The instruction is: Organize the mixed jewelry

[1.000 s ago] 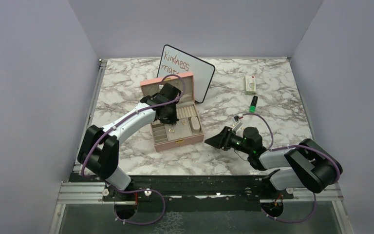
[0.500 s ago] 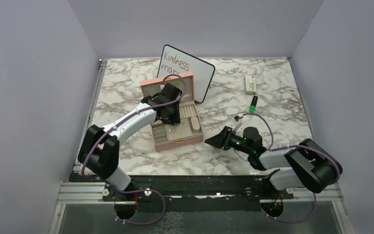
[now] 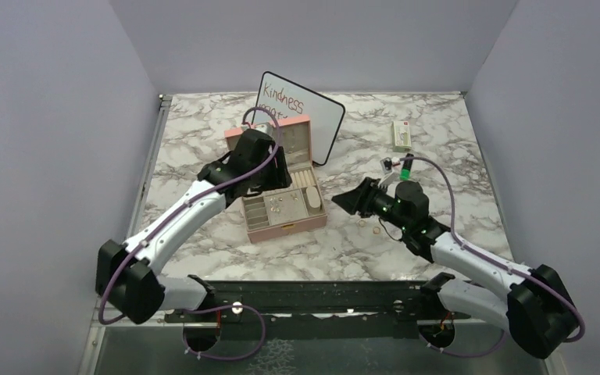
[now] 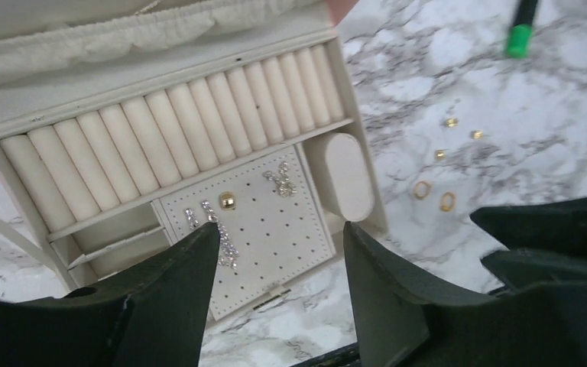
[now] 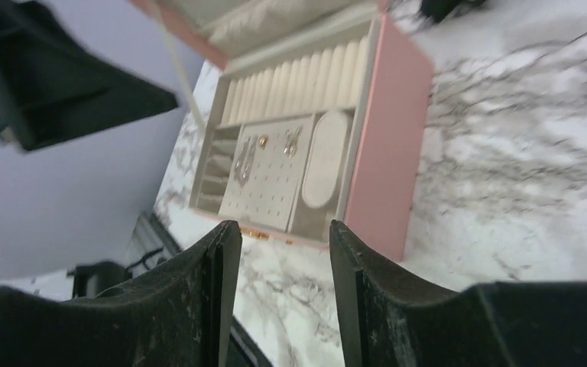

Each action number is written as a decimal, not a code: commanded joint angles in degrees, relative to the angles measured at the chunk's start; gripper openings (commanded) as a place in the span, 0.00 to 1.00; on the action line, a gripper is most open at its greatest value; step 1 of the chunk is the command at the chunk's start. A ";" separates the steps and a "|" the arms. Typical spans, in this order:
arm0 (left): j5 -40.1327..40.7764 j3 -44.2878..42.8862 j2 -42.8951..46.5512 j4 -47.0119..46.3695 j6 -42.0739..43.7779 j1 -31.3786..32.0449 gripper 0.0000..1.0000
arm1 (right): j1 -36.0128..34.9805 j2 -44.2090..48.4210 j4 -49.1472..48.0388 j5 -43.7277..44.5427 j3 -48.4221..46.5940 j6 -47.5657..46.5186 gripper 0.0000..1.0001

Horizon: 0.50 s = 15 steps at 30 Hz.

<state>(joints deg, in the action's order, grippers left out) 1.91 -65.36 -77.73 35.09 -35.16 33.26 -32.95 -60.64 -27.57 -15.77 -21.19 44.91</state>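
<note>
The open pink box [image 3: 291, 224] holds cream ring rolls [image 4: 176, 145] and a perforated pad [image 4: 275, 237]. On the pad lie crystal drop earrings [image 4: 208, 226], a gold ball stud [image 4: 228, 199] and a small crystal piece [image 4: 280, 180]. Loose mixed jewelry lies on the marble right of the box: two gold rings [image 4: 422, 189] and tiny gold studs [image 4: 451, 121], also seen from above as gold specks [image 3: 376, 230]. My left gripper [image 4: 279, 245] hangs open and empty above the middle of the box. My right gripper [image 5: 283, 237] is open and empty, pointing at the box from its right [image 3: 342, 203].
A whiteboard [image 3: 312, 117] with red writing leans behind the box. A green-capped marker [image 3: 407, 164] and a white-green packet [image 3: 401, 135] lie at the back right. Lilac walls close in the marble table [image 3: 203, 117] on three sides.
My left gripper has opened and lifted back from the earring pad. My right arm has swung away from the near edge, uncovering loose gold pieces on the marble.
</note>
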 commanded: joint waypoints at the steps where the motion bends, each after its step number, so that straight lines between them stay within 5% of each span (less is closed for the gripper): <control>1: 0.40 4.36 10.49 -7.91 0.03 0.32 0.66 | -0.10 3.40 26.20 15.86 -7.68 -6.97 0.51; 6: 1.75 10.40 18.86 -13.83 1.17 0.32 0.85 | 0.47 1.06 42.07 26.73 -15.97 -8.92 0.53; 11: -1.38 17.52 23.89 -23.12 1.67 0.24 0.98 | 2.03 -5.22 49.54 31.68 -23.21 -9.42 0.76; 15: -5.00 21.96 24.88 -30.53 1.66 0.22 0.99 | 2.45 -11.12 51.37 31.02 -26.35 -11.73 0.74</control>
<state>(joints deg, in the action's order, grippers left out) 1.13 -46.65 -53.91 15.33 -34.39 33.26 -30.92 -67.40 16.36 11.09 -44.23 36.05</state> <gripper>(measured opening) 0.986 0.766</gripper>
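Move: The right hand is empty and goes for the loose gold pieces. The nearest gold earring lies about 10 cm to its right, 4 cm ahead and 15 cm below, with another earring 3 cm beyond it and a gold ring some 7 cm to the hand's right, level with it. The left hand hovers over the jewelry box; the pad is 11 cm below and 1 cm back, the ring rolls 5 cm ahead, and that nearest earring some 24 cm to its right. The right hand swings about 8 cm to the right and 5 cm forward, away from the jewelry box and towards the loose gold pieces, rising slightly before sinking some 4 cm, while its fingers turn clockwise and down from pointing left across the table and open further. The left hand meanwhile climbs clear of the box pad by about 6 cm, easing back a little and settling slightly at the end, its wrist tipping the fingers up some 20 degrees as they spread from half to fully open, with neither hand touching anything. ##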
